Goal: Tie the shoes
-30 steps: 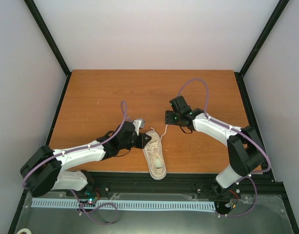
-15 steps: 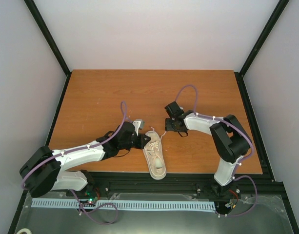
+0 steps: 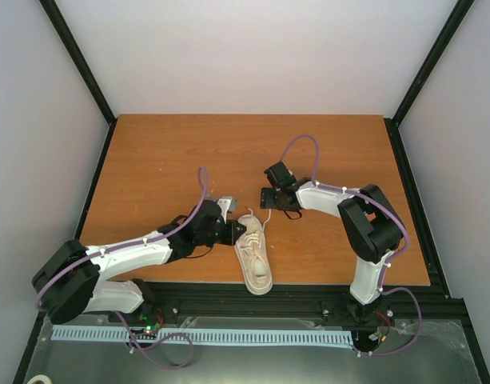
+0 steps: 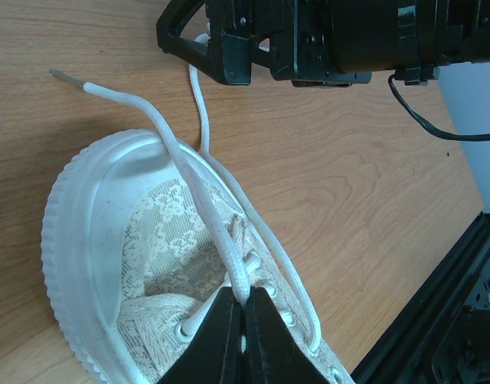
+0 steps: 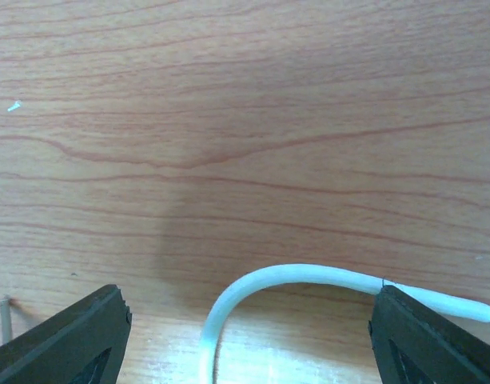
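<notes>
The shoes are one cream low-top sneaker [image 3: 254, 254] lying near the table's front edge, heel toward me. My left gripper [image 3: 234, 233] sits at its lace area, shut on one white lace [image 4: 221, 232] just above the eyelets; that lace runs out over the toe to its tip [image 4: 69, 78]. The other lace [image 4: 198, 96] trails off the sneaker toward my right gripper [image 3: 270, 200]. In the right wrist view that gripper [image 5: 248, 312] stands wide open over the wood, the curved lace end [image 5: 308, 274] lying between its fingers [image 5: 77, 332], touching neither.
The orange-brown wooden table [image 3: 189, 152] is walled by pale panels and black frame posts [image 3: 77, 60]. A black rail [image 3: 308, 300] runs along the near edge, close under the sneaker's heel.
My right arm has drawn in and moved left toward the sneaker's loose lace, and its jaws have opened wider. The left arm and the sneaker have stayed put.
</notes>
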Available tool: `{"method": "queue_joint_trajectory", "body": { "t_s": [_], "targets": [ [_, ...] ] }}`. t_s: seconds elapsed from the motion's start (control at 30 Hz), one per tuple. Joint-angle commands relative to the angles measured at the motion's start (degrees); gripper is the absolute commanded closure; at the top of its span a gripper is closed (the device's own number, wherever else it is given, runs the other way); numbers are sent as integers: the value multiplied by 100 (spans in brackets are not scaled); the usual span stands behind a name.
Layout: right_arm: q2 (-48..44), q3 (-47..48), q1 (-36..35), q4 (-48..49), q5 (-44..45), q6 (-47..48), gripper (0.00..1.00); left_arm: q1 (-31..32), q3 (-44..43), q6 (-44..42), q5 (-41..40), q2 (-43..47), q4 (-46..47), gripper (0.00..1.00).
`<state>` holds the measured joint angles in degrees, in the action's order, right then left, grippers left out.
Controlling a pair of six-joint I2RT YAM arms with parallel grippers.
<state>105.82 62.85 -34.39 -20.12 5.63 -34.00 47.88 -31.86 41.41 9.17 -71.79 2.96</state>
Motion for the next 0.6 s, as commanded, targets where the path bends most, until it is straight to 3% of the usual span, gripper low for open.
{"method": "queue_joint_trajectory", "body": {
  "t_s": [0.0,0.2,0.37,0.43,0.57],
  "targets": [
    [75,181,-36,44,20,-116,17,-44,-68,-8,-29,-31,-29,99],
    [503,438,-130,-343,615,-123,21,-44,-162,-60,52,-115,-29,99],
    [649,445,-200,-457,868,-242,34,-42,-147,-96,81,-108,19,99],
    [649,417,-199,-498,926,-292,44,-42,-152,-105,114,-100,43,99],
    [355,123,-199,-339,932,-385,73,-46,-169,-195,212,-105,123,99]
  ]
}}
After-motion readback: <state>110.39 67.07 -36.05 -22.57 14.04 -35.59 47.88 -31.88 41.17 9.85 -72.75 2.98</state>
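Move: The loose lace's bend lies between the right hand's open fingers, about 1 cm ahead and 2 cm below, level left-right; its tail trails right. The other lace's tip is about 1 cm back and 6 cm left of that hand; the shoe's middle is about 16 cm back and 4 cm left. From the left hand, still pinching the other lace, the loose lace's bend is some 9 cm ahead, 8 cm right and 8 cm below. The right hand eases about 1.5 cm forward and 1 cm down, fingers closing partway around the loose lace. ##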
